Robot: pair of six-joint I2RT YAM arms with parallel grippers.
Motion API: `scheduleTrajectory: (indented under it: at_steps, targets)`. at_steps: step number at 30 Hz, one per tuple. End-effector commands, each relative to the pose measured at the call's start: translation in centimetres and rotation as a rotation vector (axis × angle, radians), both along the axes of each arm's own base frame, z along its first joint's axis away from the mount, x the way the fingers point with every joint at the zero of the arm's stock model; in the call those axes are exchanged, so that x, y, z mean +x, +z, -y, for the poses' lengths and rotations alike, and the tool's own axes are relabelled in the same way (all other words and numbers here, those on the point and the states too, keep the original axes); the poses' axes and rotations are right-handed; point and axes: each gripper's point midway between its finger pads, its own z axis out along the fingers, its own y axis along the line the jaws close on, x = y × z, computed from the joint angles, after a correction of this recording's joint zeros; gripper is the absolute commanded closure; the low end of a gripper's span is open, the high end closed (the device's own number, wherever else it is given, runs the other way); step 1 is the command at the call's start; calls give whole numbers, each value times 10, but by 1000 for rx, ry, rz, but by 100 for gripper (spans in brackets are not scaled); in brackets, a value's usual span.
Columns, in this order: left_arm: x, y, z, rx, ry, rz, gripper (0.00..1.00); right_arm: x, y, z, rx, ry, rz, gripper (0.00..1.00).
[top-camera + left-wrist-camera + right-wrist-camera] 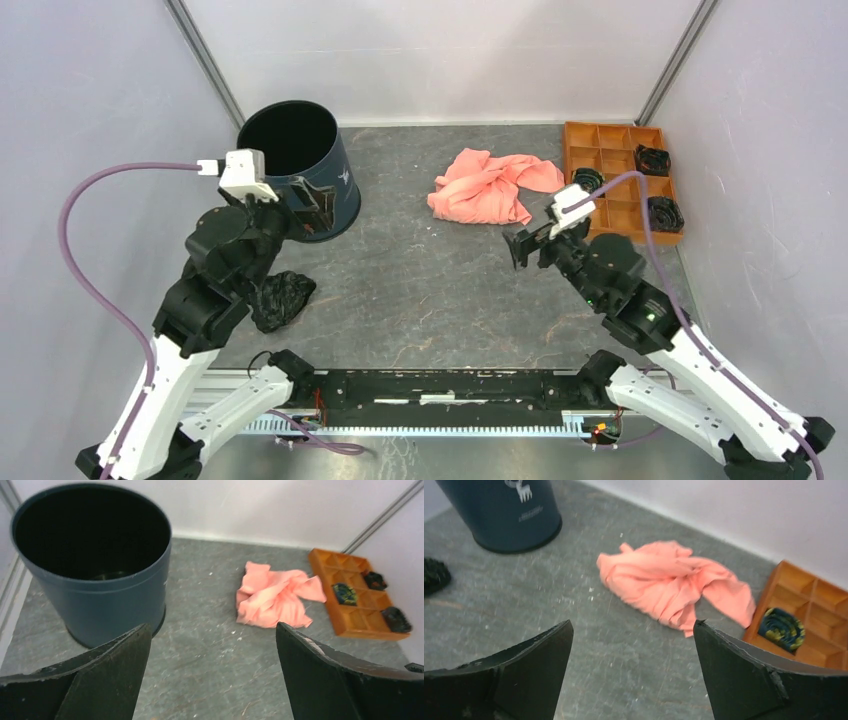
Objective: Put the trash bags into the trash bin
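The navy trash bin (343, 192) stands upright at the back left, its black inside showing nothing in it. It fills the left of the left wrist view (110, 600) and shows with its white mark in the right wrist view (489, 520). The black trash bag (282, 298) lies crumpled on the table beside my left arm, in front of the bin; its edge shows in the right wrist view (434, 575). My left gripper (314, 206) is open and empty (212, 630), just in front of the bin. My right gripper (522, 246) is open and empty (633, 625), above the table's middle right.
A salmon-pink cloth (492, 186) lies bunched at the back middle (275, 597) (669, 585). An orange compartment tray (612, 172) with dark rolled items stands at the back right (360, 617) (811, 597). Walls close in the left, back and right.
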Motion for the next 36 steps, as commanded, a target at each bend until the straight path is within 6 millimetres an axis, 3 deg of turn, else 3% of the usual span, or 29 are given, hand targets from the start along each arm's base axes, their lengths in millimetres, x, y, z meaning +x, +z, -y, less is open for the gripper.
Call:
scheduleTrajectory:
  at_steps: [1, 7, 12, 15, 20, 24, 32, 36]
  targets:
    - [3, -33, -2, -8, 12, -86, 0, 6, -20, -17, 28, 11, -13, 2]
    - [4, -83, -13, 0, 75, -196, 0, 10, -61, -42, 8, 56, -81, 2]
    - [2, -130, -28, -14, 190, -315, 0, 18, -72, -65, 82, 94, -71, 2]
    - [-1, -158, -50, -19, 337, -371, 0, 27, -76, -84, 127, 112, -65, 2]
    - [-9, -197, -77, -52, 537, -429, 0, 43, -82, -124, 206, 181, -51, 2]
    - [-16, -218, -92, -118, 660, -457, 0, 42, -95, -151, 220, 280, -52, 2]
    - [-17, -294, -127, -228, 891, -545, 0, 31, -131, -141, 163, 305, -17, 2]
    - [-2, -316, -137, -252, 936, -574, 0, 29, -137, -133, 144, 294, 9, 2]
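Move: The black trash bag on the table lies about 13 cm to the left hand's left, 1 cm back and some 37 cm below. The bin stands 24 cm ahead of that hand, 7 cm left, its middle 28 cm lower. From the right hand the bag is roughly 50 cm left, 2 cm back, 28 cm down; the pink cloth is 24 cm ahead, 5 cm left and 30 cm below. Bring the open left gripper about 30 cm down to the black bag, nearly straight at first, then swing it some 13 cm left, tipping the fingers downwards and turning them about 50 degrees counter-clockwise. Meanwhile lower the open right gripper about 16 cm and carry it some 13 cm left over the bare table, turning it slightly counter-clockwise. ##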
